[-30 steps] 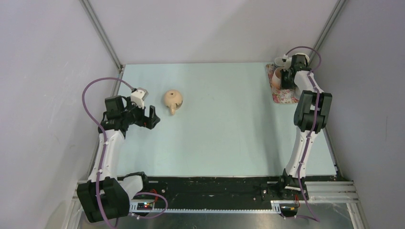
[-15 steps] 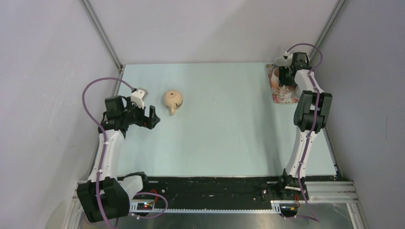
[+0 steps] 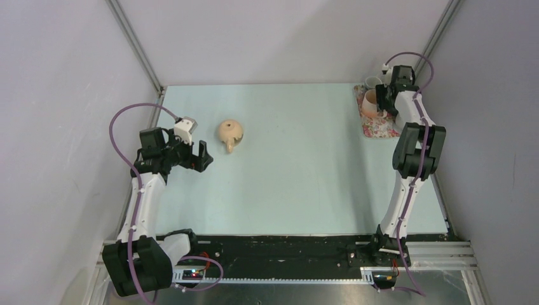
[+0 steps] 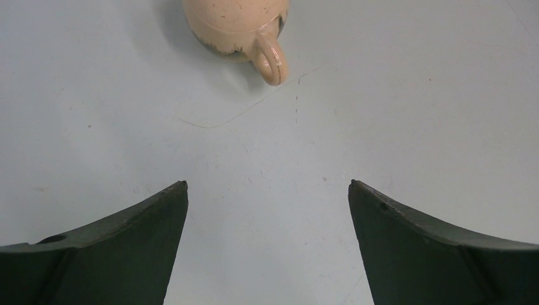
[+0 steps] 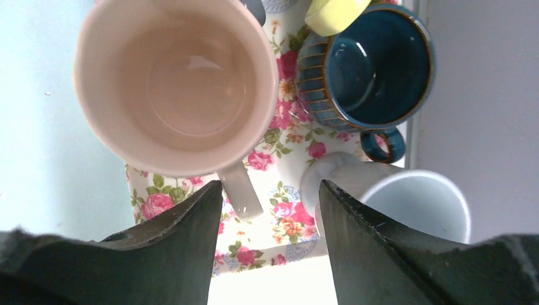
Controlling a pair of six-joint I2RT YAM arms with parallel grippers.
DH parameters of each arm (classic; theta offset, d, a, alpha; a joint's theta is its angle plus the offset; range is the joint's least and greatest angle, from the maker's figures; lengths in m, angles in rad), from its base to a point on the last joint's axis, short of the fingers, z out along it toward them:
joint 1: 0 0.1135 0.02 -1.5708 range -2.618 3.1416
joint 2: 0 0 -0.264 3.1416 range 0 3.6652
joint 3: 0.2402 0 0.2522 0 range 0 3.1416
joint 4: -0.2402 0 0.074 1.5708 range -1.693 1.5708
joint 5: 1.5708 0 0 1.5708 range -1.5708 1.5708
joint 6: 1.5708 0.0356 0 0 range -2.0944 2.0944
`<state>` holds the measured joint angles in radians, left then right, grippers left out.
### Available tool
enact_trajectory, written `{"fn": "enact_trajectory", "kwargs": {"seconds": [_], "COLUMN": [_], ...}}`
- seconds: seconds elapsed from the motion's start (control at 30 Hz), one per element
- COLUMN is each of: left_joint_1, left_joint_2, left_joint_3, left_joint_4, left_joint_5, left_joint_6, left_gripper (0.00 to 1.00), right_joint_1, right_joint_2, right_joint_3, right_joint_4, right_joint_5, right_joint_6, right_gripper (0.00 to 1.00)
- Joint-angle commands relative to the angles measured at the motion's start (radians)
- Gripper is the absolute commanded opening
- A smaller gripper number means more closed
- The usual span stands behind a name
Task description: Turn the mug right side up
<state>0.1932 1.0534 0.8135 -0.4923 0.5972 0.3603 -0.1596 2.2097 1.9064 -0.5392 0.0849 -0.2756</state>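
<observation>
A tan mug [image 3: 230, 133] stands mouth down on the pale table, its handle [image 4: 272, 60] pointing toward my left gripper [image 4: 267, 184]. That gripper [image 3: 202, 157] is open and empty, a short way in front of the tan mug [image 4: 238, 22]. At the back right, a pink mug [image 5: 178, 82] stands upright on a floral tray [image 5: 289, 222]. My right gripper [image 5: 270, 190] hovers open just above the pink mug's handle [image 5: 241, 190], with nothing held. From above, the right gripper [image 3: 383, 95] is over the pink mug [image 3: 370, 103].
On the floral tray [image 3: 376, 129] also stand a dark blue mug [image 5: 368, 70] and a white mug [image 5: 413, 203], both upright, close to my right fingers. The side wall runs just right of the tray.
My right gripper has opened, let go of the pink mug's handle and drawn back a little from it. The left arm and tan mug have not moved.
</observation>
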Motion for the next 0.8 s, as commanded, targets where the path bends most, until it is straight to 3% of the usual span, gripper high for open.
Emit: {"fn": "enact_trajectory", "kwargs": {"seconds": [0.0, 0.13, 0.3, 0.4, 0.47, 0.57, 0.77], "left_joint_1": [0.009, 0.009, 0.010, 0.010, 0.009, 0.009, 0.009], "left_joint_2": [-0.014, -0.017, -0.021, -0.019, -0.020, -0.026, -0.039], "left_joint_3": [-0.001, 0.000, -0.001, 0.000, 0.000, 0.000, -0.002], "left_joint_4": [0.012, 0.012, 0.012, 0.012, 0.013, 0.011, 0.009], "left_joint_5": [0.014, 0.012, 0.013, 0.013, 0.011, 0.007, 0.002], "left_joint_6": [0.019, 0.020, 0.020, 0.018, 0.017, 0.017, 0.010], "left_gripper": [0.98, 0.98, 0.98, 0.98, 0.98, 0.98, 0.98], "right_joint_1": [-0.007, 0.002, 0.031, 0.086, 0.136, 0.212, 0.241], "right_joint_2": [-0.106, -0.168, -0.370, -0.554, -0.669, -0.817, -1.056], "right_joint_3": [-0.006, 0.006, 0.045, 0.026, -0.020, -0.166, -0.494], "right_joint_4": [0.043, 0.000, -0.079, -0.092, -0.080, -0.023, 0.089], "right_joint_5": [-0.029, -0.112, -0.213, -0.294, -0.324, -0.414, -0.626], "right_joint_6": [-0.021, -0.002, 0.031, 0.023, -0.001, -0.002, 0.043], "right_gripper": [0.62, 0.62, 0.67, 0.89, 0.98, 0.99, 0.99]}}
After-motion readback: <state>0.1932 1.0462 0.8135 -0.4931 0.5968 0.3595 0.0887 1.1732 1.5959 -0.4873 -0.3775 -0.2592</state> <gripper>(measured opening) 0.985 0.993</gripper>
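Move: The tan mug, the last one upside down, stands some 72 cm to the right hand's left, about 13 cm back and 5 cm lower. By that hand, all roughly 5 cm below it, are the orange mug just released, 5 cm ahead and 7 cm left, the blue mug 5 cm ahead and 5 cm right, and the white mug 6 cm right and 1 cm back. From the left hand the tan mug lies about 12 cm ahead, 9 cm right and 11 cm down. The empty right hand leaves the mugs on the flowered tray, rising nearly straight up at first, then speeding into a wide sweep up, back and left, about 36 cm higher in all and some 20 cm each back and left. On the way its half-open fingers spread fully while the wrist tips them up out of their downward slant by roughly 45 degrees and swings counter-clockwise, turning the hand from the tray towards the side where the tan mug stands. ##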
